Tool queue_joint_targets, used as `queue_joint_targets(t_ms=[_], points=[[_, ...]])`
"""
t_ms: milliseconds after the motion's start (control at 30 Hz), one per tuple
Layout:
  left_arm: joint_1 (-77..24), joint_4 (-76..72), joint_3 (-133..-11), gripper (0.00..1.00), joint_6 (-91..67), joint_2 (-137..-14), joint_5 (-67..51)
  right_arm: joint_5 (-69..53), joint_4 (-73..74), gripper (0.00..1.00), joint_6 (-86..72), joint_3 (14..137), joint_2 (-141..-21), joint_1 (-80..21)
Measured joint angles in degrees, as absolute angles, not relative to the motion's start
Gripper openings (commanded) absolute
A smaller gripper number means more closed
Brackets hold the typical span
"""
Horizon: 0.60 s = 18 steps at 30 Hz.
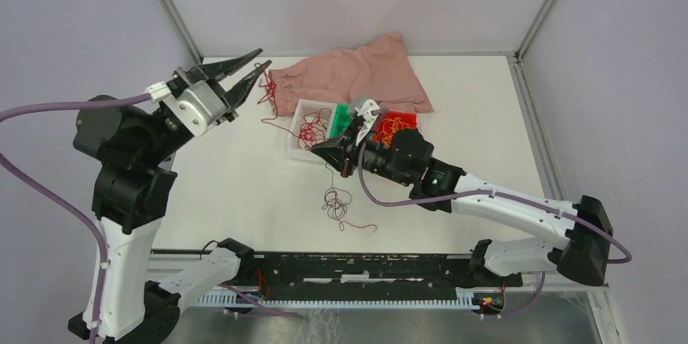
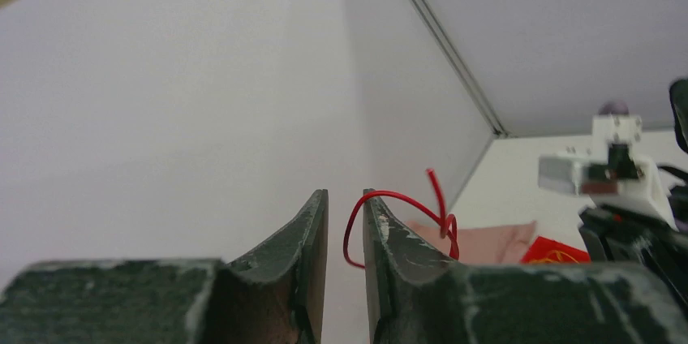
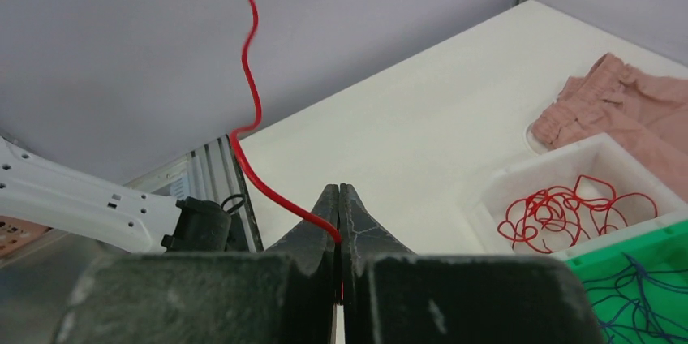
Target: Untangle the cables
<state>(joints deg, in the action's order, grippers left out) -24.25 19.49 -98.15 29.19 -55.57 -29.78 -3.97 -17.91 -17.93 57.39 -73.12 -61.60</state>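
My right gripper (image 1: 318,148) (image 3: 339,187) is shut on a red cable (image 3: 251,76) that rises up and away to the left in the right wrist view. My left gripper (image 1: 265,57) (image 2: 345,194) is raised at the back left with its jaws a little apart. A red cable (image 2: 397,195) (image 1: 266,92) is hooked over one fingertip and hangs down, not clamped. More red cables (image 1: 312,129) (image 3: 560,214) lie coiled in a white tray (image 1: 294,143). A small clump of dark cables (image 1: 336,201) with one red strand lies on the table in front of the tray.
A pink cloth (image 1: 357,76) lies at the back of the table. Beside the white tray are a green bin (image 1: 341,117) with dark blue cables (image 3: 649,283) and a red bin (image 1: 397,125) with orange cables. Enclosure walls stand close on all sides.
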Motion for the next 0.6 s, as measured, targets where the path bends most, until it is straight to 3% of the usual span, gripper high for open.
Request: queue_joint_targets(t_ms=[433,567,600], points=[[-24.29,37.47,-89.58,0.43,33.52,-55.44,-34.02,-2.28,-15.9,0.01,-20.23,57.39,-70.06,-60.93],[-24.29,42.83,-85.19,0.55,35.4,-55.75,-35.81,-1.67,-14.13,0.0,-21.02,57.41,-70.06,-60.62],[-24.29,44.66,-84.2,0.62,36.16,-55.96,-36.34,-1.37,-13.69,0.0,-21.21,57.43,-70.08,-60.6]])
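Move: The red cable pinched in my closed right fingertips is what my left hand goes for, about 5 cm to its right, level with it front to back and roughly 27 cm below; the cable's other end hangs from the left fingers. From my right hand, the white bin stands some 16 cm ahead and 2 cm left, the green bin about 16 cm ahead and 8 cm right, and the cable's remaining tangle 2 cm back and 4 cm right, all near table height, some 30 cm down. I drop my left hand fast, about 20 cm down towards the red strand at my right fingertips, easing slightly right as its fingers tip some 35 degrees, from pointing upward to a little below level. They open from a narrow gap to about half, the cable still draped over one finger. My right hand keeps its closed pinch, drifting barely 2 cm to the right. ##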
